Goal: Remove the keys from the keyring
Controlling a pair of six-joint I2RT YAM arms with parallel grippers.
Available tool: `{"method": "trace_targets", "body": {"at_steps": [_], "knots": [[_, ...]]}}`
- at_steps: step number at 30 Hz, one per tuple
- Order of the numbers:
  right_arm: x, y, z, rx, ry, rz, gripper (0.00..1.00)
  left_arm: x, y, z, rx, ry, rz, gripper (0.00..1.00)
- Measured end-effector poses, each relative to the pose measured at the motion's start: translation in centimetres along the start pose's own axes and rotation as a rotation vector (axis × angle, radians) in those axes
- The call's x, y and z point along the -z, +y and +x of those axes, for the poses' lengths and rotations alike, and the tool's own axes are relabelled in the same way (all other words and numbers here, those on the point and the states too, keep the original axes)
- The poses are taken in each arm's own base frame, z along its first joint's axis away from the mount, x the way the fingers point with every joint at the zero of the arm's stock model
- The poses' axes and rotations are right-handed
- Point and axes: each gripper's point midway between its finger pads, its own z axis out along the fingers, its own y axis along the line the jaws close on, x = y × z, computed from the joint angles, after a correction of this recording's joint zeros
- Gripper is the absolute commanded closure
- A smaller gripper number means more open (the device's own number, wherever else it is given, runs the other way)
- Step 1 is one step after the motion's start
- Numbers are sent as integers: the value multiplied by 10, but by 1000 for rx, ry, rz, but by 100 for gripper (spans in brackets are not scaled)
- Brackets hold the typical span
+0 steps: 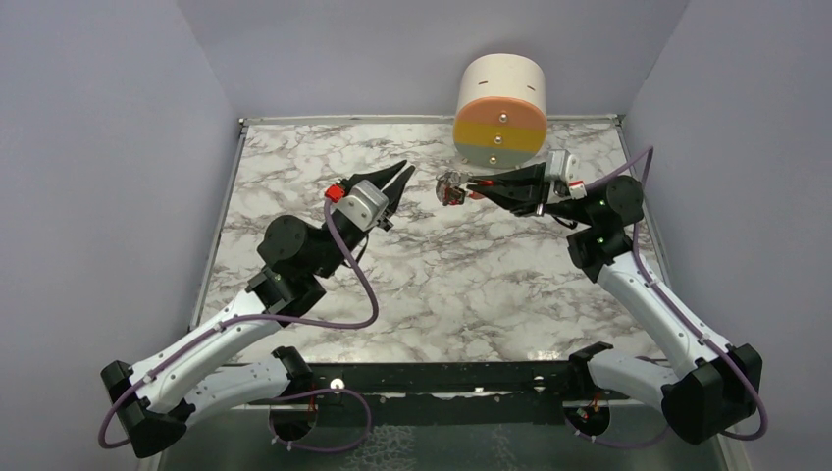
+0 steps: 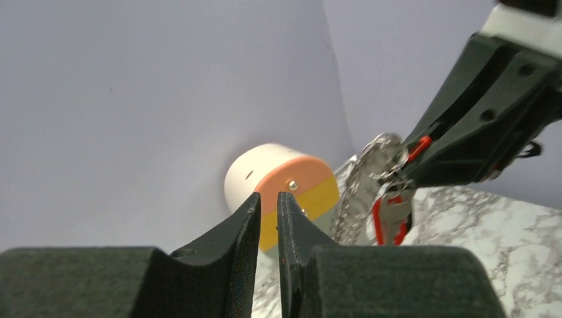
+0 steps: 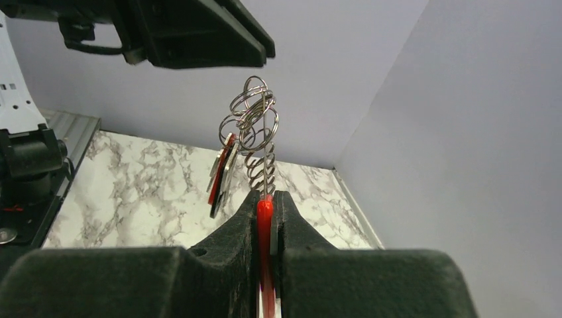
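Note:
My right gripper [image 3: 266, 194] is shut on the red clip [image 3: 265, 222] of the keyring and holds it above the table. The silver chain [image 3: 260, 169] rises from the fingertips to a cluster of thin rings [image 3: 255, 112]. The keys [image 3: 222, 172], one red-headed and one dark-headed, hang from the rings to the left of the chain. From above, the keyring [image 1: 452, 184] sits between both grippers. My left gripper [image 1: 404, 175] is just left of it, apart from it. Its jaws [image 2: 268, 197] stand a narrow gap apart with nothing between them. The red-headed key [image 2: 391, 217] hangs to their right.
A white cylinder [image 1: 500, 108] with an orange, yellow and green face lies at the back of the marble table [image 1: 442, 275], just behind the grippers. Grey walls close in the left, back and right sides. A raised rim [image 1: 221, 216] runs along the table's left edge.

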Motion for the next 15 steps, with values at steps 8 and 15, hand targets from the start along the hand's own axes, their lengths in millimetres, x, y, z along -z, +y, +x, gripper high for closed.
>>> {"method": "trace_targets", "body": {"at_steps": [8,15], "knots": [[2,-5,12,-3,38,31,98,-15,-30,-31,64,-67,183,78],[4,-9,19,3,64,57,98,-30,-73,-16,125,-7,380,80]]}}
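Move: The keyring, its bunch of loops sticking out of the right gripper, lies about 7 cm to the left gripper's right, 3 cm back and some 3 cm lower. The keys hang beside it, about 6 cm right of the left gripper, 4 cm back and 6 cm lower. From the right gripper, which is shut on a red piece of the bunch, the keyring is roughly 4 cm to the left, level fore and aft, and 2 cm higher. Sweep the left gripper about 7 cm to the right and 3 cm back towards the keyring, arching up a couple of centimetres first and then sinking again, while turning it some 20 degrees clockwise; leave its fingers slightly apart. Keep the right gripper's pinch on the red piece and ease it a little forward and down. ##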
